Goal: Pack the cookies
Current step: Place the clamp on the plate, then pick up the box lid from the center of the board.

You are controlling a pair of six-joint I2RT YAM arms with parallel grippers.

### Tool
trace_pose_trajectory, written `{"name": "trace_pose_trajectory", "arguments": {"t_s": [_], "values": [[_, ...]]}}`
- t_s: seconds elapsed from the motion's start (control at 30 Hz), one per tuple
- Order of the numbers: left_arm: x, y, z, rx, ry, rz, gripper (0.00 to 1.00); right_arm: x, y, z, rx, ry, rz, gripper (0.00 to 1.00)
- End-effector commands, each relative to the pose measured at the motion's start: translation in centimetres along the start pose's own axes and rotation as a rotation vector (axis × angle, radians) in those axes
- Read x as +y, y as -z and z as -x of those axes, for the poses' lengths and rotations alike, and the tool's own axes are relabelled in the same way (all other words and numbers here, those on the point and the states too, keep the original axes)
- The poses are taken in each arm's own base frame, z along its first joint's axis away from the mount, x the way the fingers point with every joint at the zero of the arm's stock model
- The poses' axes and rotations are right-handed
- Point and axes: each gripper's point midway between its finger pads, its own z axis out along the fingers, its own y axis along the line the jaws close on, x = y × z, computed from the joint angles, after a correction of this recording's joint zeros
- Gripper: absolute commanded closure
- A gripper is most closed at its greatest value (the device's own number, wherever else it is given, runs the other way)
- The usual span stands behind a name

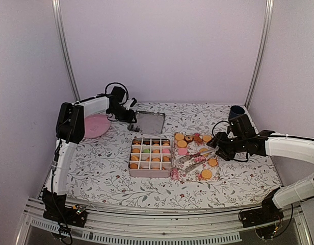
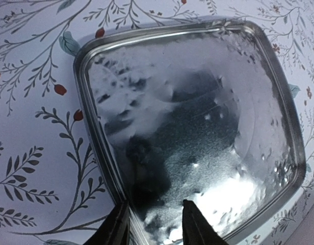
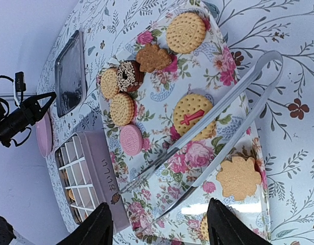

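Note:
Cookies (image 1: pixel 182 144) lie on a floral tray (image 1: pixel 192 171); more fill a pink gridded box (image 1: pixel 150 172). The right wrist view shows golden cookies (image 3: pixel 186 32), a pink one (image 3: pixel 131 139) and a dark sprinkled one (image 3: pixel 129 75) on the tray (image 3: pixel 198 153). Clear tongs (image 3: pixel 233 102) rest on it. My right gripper (image 3: pixel 159 229) is open above the tongs' bent end, holding nothing. My left gripper (image 2: pixel 154 204) stands over a metal lid (image 2: pixel 198 127), one finger (image 2: pixel 119 224) outside its rim, the other inside, with a gap between them.
A pink plate (image 1: pixel 96 125) sits at the far left beside the metal lid (image 1: pixel 150 122). A dark blue cup (image 1: pixel 236 111) stands at the back right behind the right arm. The box (image 3: pixel 90 168) lies just left of the tray.

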Motion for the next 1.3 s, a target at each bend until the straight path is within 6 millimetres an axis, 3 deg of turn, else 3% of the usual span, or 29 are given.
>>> {"name": "trace_pose_trajectory", "arguments": {"t_s": [0.0, 0.13, 0.23, 0.33, 0.53, 0.7, 0.77, 0.97, 1.27], "values": [[-0.3, 0.5, -0.1, 0.011, 0.010, -0.033, 0.61, 0.8, 1.1, 0.3, -0.013, 0.003, 0.024, 0.35], [-0.9, 2.5, 1.0, -0.017, -0.015, -0.029, 0.60, 1.1, 1.9, 0.5, -0.026, 0.035, 0.035, 0.35], [1.2, 2.8, 1.6, -0.037, -0.002, 0.055, 0.59, 1.6, 2.4, 0.3, -0.023, 0.065, 0.051, 0.34], [3.2, 2.6, 1.7, -0.046, 0.055, 0.092, 0.59, 2.2, 2.9, -0.2, -0.021, 0.088, 0.074, 0.33], [3.6, 0.6, 0.5, -0.006, 0.040, 0.091, 0.57, 3.5, 3.4, -0.8, -0.025, 0.121, 0.105, 0.32], [-0.5, 1.6, 0.9, -0.023, 0.028, -0.141, 0.57, 4.3, 2.8, -1.2, -0.014, 0.159, 0.103, 0.32], [-0.9, 2.4, 1.4, -0.039, 0.014, -0.141, 0.59, 4.6, 2.6, -1.4, -0.005, 0.169, 0.111, 0.32], [3.8, 2.9, 2.5, -0.078, 0.056, 0.045, 0.60, 5.5, 2.3, -1.8, -0.003, 0.207, 0.130, 0.32], [4.9, 2.1, 1.0, -0.082, 0.037, 0.091, 0.59, 6.5, 0.8, -3.8, 0.049, 0.301, 0.132, 0.33]]}}
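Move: The tray's middle lies about 9 cm right of the left gripper and some 3 cm farther out, 3 cm lower; its left rim is between the fingertips. The pink plate is about 24 cm to that hand's left, level with it, and the cookie box 13 cm right and 23 cm back. The clamp's middle lies roughly 8 cm left of the right gripper, 3 cm ahead and 10 cm below; the box is about 35 cm to that hand's left, 3 cm ahead. Keep the left fingers low astride the tray's left rim and draw the tray left in two short pulls with a small slackening between, about 4 cm of hand travel, drifting slightly forward. Meanwhile lift the open, empty right gripper some 3 cm above the clamp, then take it about 5 cm left towards the box and a little back, turning it about 15 degrees counter-clockwise. ##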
